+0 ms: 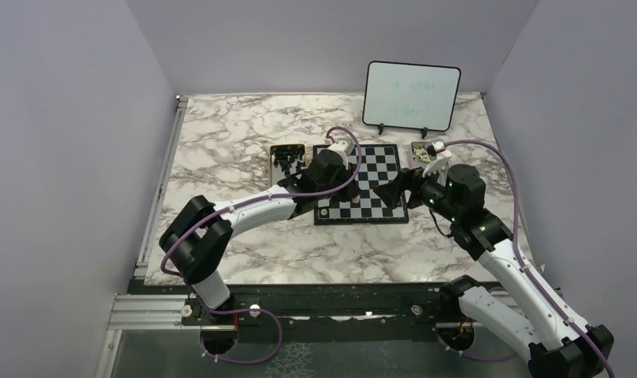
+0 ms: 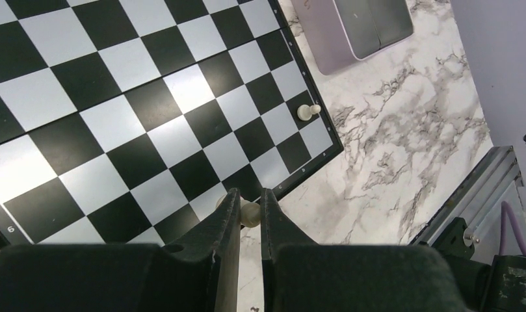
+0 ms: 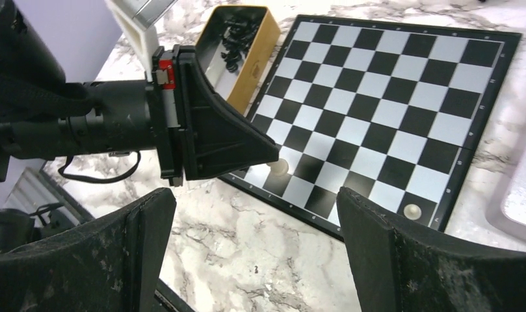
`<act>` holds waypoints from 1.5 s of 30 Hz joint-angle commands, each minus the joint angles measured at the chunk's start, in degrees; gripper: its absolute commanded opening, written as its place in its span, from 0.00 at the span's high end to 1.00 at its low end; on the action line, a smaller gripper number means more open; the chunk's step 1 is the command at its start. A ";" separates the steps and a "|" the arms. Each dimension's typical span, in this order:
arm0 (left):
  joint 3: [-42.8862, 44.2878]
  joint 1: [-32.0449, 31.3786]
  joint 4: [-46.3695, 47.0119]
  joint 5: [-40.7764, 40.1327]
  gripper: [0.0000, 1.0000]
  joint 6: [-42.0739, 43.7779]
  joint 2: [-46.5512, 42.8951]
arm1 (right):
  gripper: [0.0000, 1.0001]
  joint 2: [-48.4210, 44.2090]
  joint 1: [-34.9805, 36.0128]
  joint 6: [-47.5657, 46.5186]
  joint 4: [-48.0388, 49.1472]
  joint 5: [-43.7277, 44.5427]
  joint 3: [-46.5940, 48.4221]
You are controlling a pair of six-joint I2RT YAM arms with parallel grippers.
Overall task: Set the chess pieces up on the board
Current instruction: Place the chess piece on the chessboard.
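The board [image 1: 378, 169] lies in the middle of the marble table. My left gripper [image 2: 250, 207] is shut on a cream-white chess piece [image 2: 251, 213] over the near part of the board, about mid-way across. The right wrist view shows that held piece [image 3: 277, 167] at the left gripper's tip; whether it touches the board I cannot tell. A second cream piece [image 2: 305, 112] stands alone on a dark edge square [image 3: 412, 210]. My right gripper [image 3: 253, 247] is open and empty above the board's right half. Another cream piece stands on the near left corner square.
A gold tin [image 3: 237, 45] of black pieces sits at the board's left side [image 1: 287, 157]. A small metal tray [image 1: 421, 150] holding cream pieces is at the right side. An upright whiteboard [image 1: 412, 96] stands at the back. Purple walls enclose the table.
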 commanded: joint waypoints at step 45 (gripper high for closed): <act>-6.39 -2.44 13.21 1.14 0.88 5.32 7.18 | 0.00 -4.20 0.34 -1.14 -3.05 10.52 -2.67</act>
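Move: The left hand already holds the white chess piece. The pale square it is being taken to, fourth from the left in the board's nearest row, lies about 11 cm below the hand, 1 cm back and 1 cm right. The corner piece stands about 8 cm to the left and 1 cm back; the white pawn stands some 13 cm to the right and 2 cm ahead. From the empty right hand the square is roughly 4 cm ahead, 7 cm left and 21 cm below. Sinking about 6 cm in all, the left hand lowers the chess piece towards the pale square in the nearest row, easing a centimetre or so to the right early on, then about 1 cm back towards the board's near edge, with its grip unchanged. The right hand, jaws still wide open, backs off some 3 cm to the right, turning slightly clockwise. ##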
